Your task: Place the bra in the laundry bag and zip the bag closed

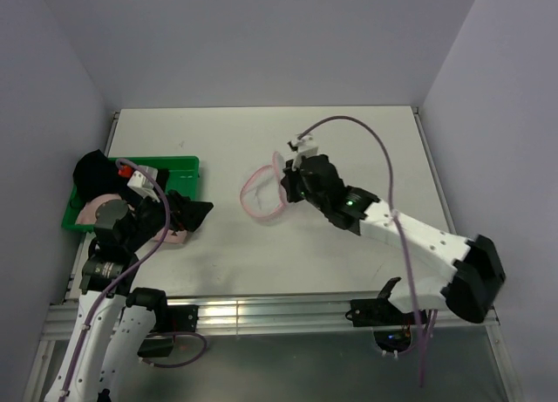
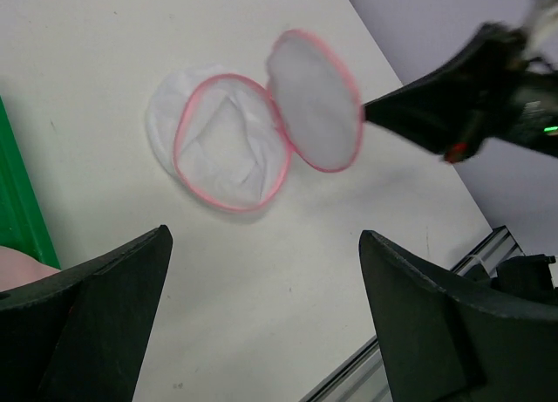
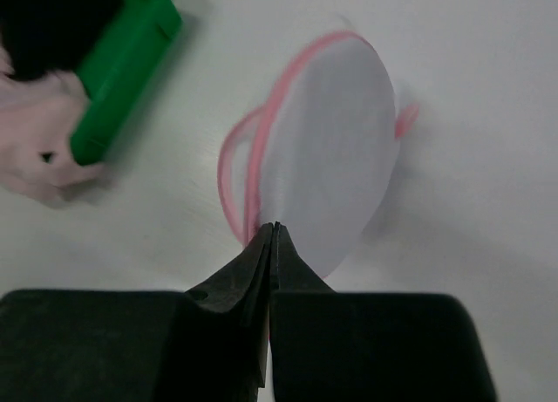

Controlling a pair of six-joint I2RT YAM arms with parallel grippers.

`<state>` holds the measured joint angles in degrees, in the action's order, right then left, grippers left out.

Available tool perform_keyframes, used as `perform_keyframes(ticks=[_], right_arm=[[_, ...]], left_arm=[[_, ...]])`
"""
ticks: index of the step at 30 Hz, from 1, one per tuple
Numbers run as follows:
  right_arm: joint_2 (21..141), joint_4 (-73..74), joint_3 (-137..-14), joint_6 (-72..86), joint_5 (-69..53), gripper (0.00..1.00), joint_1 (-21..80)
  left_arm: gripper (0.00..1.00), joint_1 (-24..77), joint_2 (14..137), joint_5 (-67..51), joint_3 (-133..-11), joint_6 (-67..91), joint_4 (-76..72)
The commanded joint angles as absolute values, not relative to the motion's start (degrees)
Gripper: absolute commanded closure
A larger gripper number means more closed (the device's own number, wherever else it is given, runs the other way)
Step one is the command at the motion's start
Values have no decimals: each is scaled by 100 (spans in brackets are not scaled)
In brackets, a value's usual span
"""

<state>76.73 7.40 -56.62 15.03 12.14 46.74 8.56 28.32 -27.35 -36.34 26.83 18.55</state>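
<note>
The laundry bag [image 1: 260, 201] [image 2: 228, 149] lies open on the white table, a round white mesh pouch with a pink zipper rim. Its round lid [image 2: 314, 101] [image 3: 336, 149] stands tilted upward. My right gripper [image 1: 288, 184] [image 3: 275, 232] is shut on the lid's near edge. The pink bra [image 1: 91, 212] [image 3: 35, 132] lies partly in the green tray and spills over its front. My left gripper [image 1: 193, 214] [image 2: 266, 271] hangs open over bare table beside the tray, nothing between its fingers [image 2: 96, 306].
A green plastic tray [image 1: 179, 166] [image 3: 131, 62] sits at the table's left side, with a black cloth [image 1: 91, 171] at its left end. The near table edge and metal rail [image 2: 410, 350] run close under my left gripper. Grey walls enclose the table.
</note>
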Motion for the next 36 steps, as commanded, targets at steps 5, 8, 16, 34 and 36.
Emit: perform_keyframes(ticks=[5,8,16,34,36], right_arm=[[5435,984,-5563,2240,616,100,4693],[5029,1125,-5529,2426,834,100,4589],[5211,986,-4247,2812,123,96,3559],[9315,1502,-6845,3023,2978,16,5458],[9273,1277,-6481,3120,3129,19,5493]], left_arm=[[7,800,2892,-2874,-3665,2707,1740],[7,756,2926,-2804,-3674,2698,1749],[10,756,3146,-2882,-3665,2707,1758],[25,913,3709,-2014,-3367,3786,1232],[30,1176,3875,-1733,-3138,4209,696]])
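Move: The right hand already pinches the laundry bag's rim with one panel lifted; the rest of the bag lies about 9 cm ahead of this hand, 6 cm to its left and 13 cm lower. The green tray is centred some 47 cm to this hand's left and 10 cm ahead, the pink fabric about 32 cm left and 5 cm back, both at table height. From the left hand the bag is roughly 19 cm ahead, 16 cm right and 19 cm down. Still pinching the rim, the right hand whips the bag up about 15 cm, back and to the right, its left side rolling up some 25 degrees. It then plunges over 20 cm and swings left, fingers opening wide to let go of the rim, and ends easing forward over the bag. The left hand, closing partway, sinks and edges forward towards the bag, tipping down. ##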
